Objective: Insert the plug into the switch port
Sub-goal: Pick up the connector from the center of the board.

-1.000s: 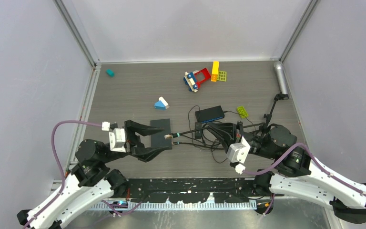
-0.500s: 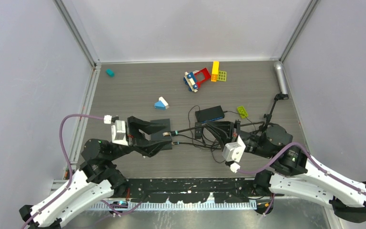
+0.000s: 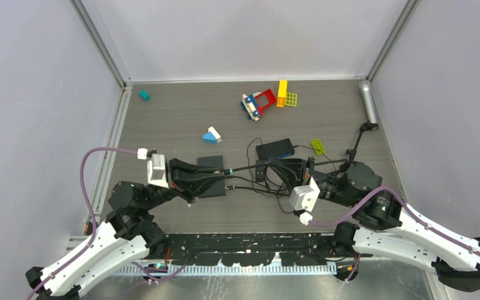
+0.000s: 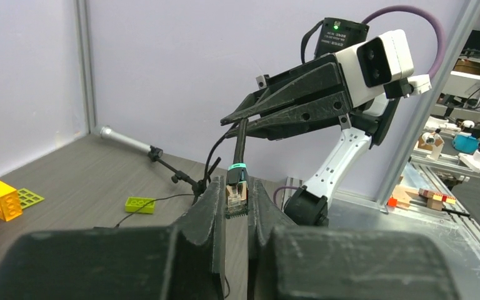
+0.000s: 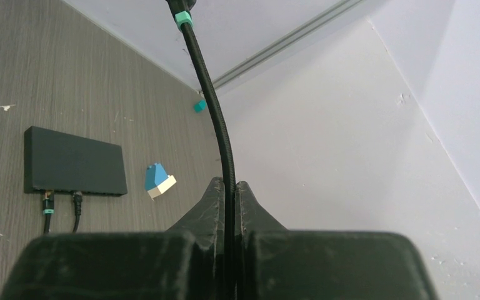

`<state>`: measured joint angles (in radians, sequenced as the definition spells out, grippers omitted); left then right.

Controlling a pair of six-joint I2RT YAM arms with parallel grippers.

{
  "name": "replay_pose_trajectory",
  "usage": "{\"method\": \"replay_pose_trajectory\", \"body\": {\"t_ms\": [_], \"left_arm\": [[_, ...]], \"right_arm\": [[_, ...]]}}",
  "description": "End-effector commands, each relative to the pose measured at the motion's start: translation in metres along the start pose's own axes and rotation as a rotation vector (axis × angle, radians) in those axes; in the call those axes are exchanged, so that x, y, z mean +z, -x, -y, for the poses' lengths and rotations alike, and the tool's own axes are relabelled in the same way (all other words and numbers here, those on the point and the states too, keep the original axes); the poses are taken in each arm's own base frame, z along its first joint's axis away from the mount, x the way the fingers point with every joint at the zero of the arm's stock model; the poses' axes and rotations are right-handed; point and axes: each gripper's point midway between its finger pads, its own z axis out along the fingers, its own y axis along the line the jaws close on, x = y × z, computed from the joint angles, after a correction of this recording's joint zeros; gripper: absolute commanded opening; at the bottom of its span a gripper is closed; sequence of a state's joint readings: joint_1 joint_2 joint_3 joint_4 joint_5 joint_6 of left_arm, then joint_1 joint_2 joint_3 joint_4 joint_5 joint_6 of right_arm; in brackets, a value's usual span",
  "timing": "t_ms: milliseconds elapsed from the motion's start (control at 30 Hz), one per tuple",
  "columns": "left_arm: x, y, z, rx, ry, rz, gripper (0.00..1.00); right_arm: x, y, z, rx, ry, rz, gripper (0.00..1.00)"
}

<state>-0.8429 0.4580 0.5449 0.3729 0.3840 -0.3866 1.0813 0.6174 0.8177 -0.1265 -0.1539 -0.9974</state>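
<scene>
The plug [image 4: 236, 195], a clear connector with a green band on a black cable [image 5: 211, 100], stands between the fingers of my left gripper [image 4: 236, 187], which is shut on it. From above, that gripper [image 3: 222, 174] hovers over the right edge of the switch [image 3: 207, 162], a flat black box. In the right wrist view the switch [image 5: 75, 169] has two other cables plugged into its near edge. My right gripper [image 5: 228, 185] is shut on the black cable a short way behind the plug, and from above this gripper [image 3: 264, 167] sits right of the left one, the cable stretched between them.
A second dark box with a blue edge [image 3: 275, 149] lies behind the right gripper among loose black wires. A blue-white brick [image 3: 211, 135], a green brick [image 3: 318, 146], a toy pile [image 3: 265, 100], a teal block [image 3: 144, 95] and a silver microphone [image 3: 367, 103] lie farther back.
My left gripper was wide open around the plug and has now shut on it, sliding a little forward. The right gripper has barely moved, still holding the cable.
</scene>
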Motion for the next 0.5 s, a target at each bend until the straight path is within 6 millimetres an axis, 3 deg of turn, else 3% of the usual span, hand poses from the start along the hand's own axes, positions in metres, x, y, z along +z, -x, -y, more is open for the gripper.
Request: {"method": "replay_pose_trajectory", "body": {"t_ms": [0, 167, 300, 400, 467], "left_arm": [[0.001, 0.008, 0.000, 0.005, 0.008, 0.011, 0.00], [-0.004, -0.012, 0.002, 0.127, -0.035, -0.114, 0.00], [-0.014, -0.041, 0.000, 0.390, -0.143, -0.230, 0.00], [-0.020, -0.053, 0.001, 0.551, -0.226, -0.246, 0.00], [-0.023, -0.059, 0.008, 0.649, -0.308, -0.235, 0.00]], "right_arm": [[-0.002, 0.008, 0.013, -0.003, -0.053, 0.029, 0.01], [-0.003, 0.023, 0.019, 0.259, -0.033, 0.036, 0.40], [-0.005, 0.039, -0.019, 0.476, 0.240, -0.016, 0.48], [-0.009, 0.065, -0.047, 0.569, 0.456, 0.047, 0.60], [-0.007, 0.073, -0.055, 0.626, 0.507, 0.074, 0.62]]}}
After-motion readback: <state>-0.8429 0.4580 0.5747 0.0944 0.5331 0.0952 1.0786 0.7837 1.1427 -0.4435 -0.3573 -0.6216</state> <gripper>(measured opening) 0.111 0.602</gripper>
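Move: The connector is already between the left fingers, and the right fingers still pinch its cable, with the connector about 13 cm to that hand's left and 4 cm back. From the left hand, the blue-ported switch lies about 17 cm ahead, 18 cm right and 26 cm below. At the same depth, the dark flat box is some 6 cm ahead and 6 cm left, the adapter 7 cm ahead and 12 cm right. The connector stays pinched in the left fingers and is lowered about 5 cm almost straight down, the left wrist turning some 25 degrees so its upward-slanting fingers come nearer level. The right fingers spread wide and let go of the cable, while that hand draws back about 4 cm, a little left and up, its wrist turning nearly 30 degrees. ##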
